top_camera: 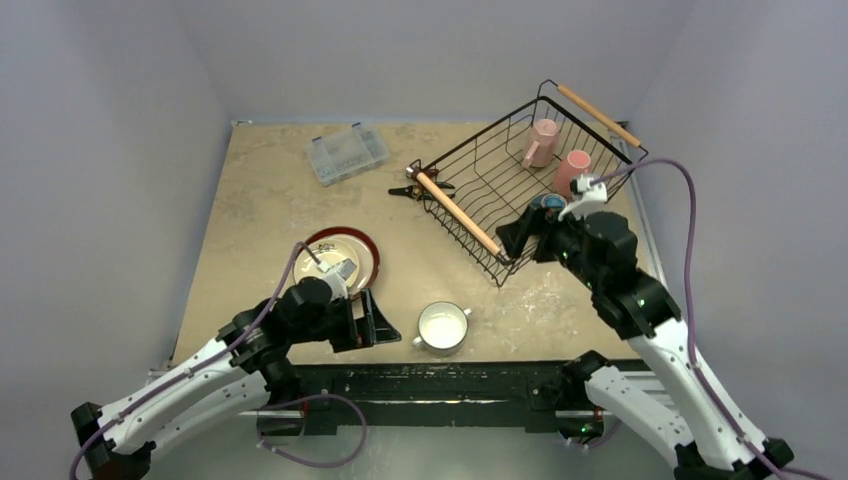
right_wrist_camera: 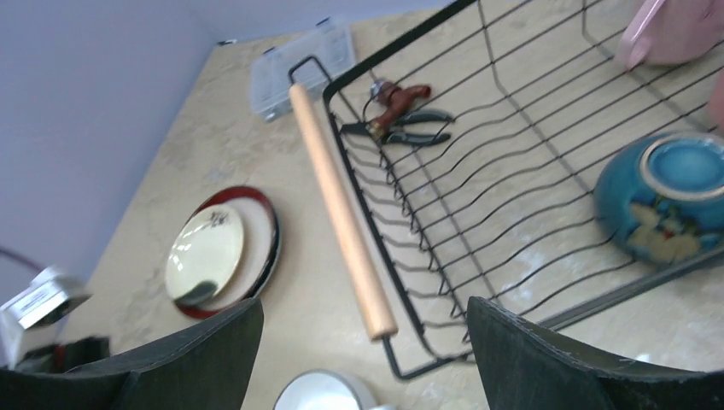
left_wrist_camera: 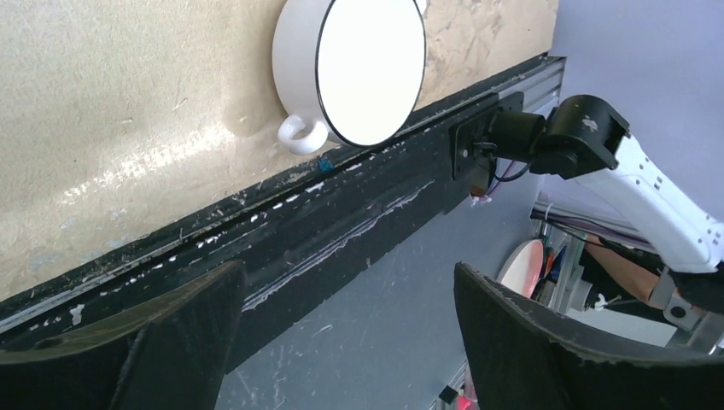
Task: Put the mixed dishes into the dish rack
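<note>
The black wire dish rack (top_camera: 478, 178) stands at the back right and holds two pink mugs (top_camera: 541, 142) (top_camera: 572, 170) and an upturned blue bowl (right_wrist_camera: 662, 196). My right gripper (top_camera: 515, 238) hovers open and holding nothing over the rack's near corner, by its wooden handle (right_wrist_camera: 341, 213). A cream plate (top_camera: 330, 258) lies on the red-rimmed plate (top_camera: 372, 262) at centre left. The white two-handled cup (top_camera: 442, 326) sits near the front edge. Just left of the cup my left gripper (top_camera: 380, 322) is open and holds nothing. In the left wrist view the cup (left_wrist_camera: 371, 68) lies beyond the open left gripper (left_wrist_camera: 348, 273).
A clear plastic compartment box (top_camera: 347, 153) sits at the back of the table. A small black-and-red hand tool (top_camera: 415, 185) lies against the rack's left corner. The black front rail (top_camera: 450, 380) borders the near edge. Grey walls close in on three sides.
</note>
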`<move>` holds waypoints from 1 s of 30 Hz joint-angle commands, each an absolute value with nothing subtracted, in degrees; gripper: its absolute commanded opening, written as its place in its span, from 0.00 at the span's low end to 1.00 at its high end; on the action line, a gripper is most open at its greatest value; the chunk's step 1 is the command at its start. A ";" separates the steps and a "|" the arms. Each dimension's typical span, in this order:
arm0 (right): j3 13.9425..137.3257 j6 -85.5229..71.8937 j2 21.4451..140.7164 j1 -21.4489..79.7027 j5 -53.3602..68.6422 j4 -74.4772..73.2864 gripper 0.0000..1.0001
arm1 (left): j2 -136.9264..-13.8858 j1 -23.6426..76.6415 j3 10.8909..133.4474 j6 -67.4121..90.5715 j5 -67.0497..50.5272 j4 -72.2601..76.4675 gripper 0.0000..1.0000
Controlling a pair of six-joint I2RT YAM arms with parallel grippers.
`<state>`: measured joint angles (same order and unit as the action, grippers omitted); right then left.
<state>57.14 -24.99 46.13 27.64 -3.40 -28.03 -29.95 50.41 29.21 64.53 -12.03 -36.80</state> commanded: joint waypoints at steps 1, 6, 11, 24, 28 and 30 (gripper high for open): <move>47.83 -32.38 35.53 27.69 4.97 -24.90 0.89 | -36.22 51.04 30.18 60.09 -13.78 -30.13 0.85; 43.27 -34.70 27.11 27.67 3.18 -30.49 0.88 | -49.39 51.37 39.66 49.55 -8.59 -36.00 0.67; 46.66 -34.37 24.82 27.63 -0.67 -34.91 0.88 | -63.01 52.32 48.21 42.12 -6.33 -37.15 0.68; 50.27 -33.40 25.55 27.68 -1.19 -38.06 0.88 | -88.75 57.37 63.67 33.26 -0.25 -39.47 0.60; 49.43 -33.87 24.67 27.63 -1.27 -38.64 0.89 | -94.84 59.08 66.62 33.08 4.40 -41.12 0.50; 49.55 -34.01 24.34 27.68 -1.44 -39.43 0.88 | -97.24 59.88 67.76 33.12 5.72 -41.84 0.47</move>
<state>48.18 -33.45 25.45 27.73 -0.51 -38.52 -93.95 58.41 64.34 34.96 0.97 -39.42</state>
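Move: The white two-handled cup lies about 12 cm to the left hand's right, 5 cm ahead and some 11 cm below. From that hand the stacked plates are about 20 cm ahead and 10 cm left, 13 cm below; the rack's near wooden handle is about 27 cm ahead and 16 cm right, slightly below. From the right hand, the cup is about 13 cm back, 15 cm left and 27 cm below. No touch can be made out yet: the left hand swings in over the white cup, going about 9 cm right, 8 cm forward and 8 cm down, while its wrist turns some 45 degrees to point the fingers down at the far-left rim and they close to about half open. Empty, the right hand backs some 8 cm away from the rack, sinking slightly and drifting right. ##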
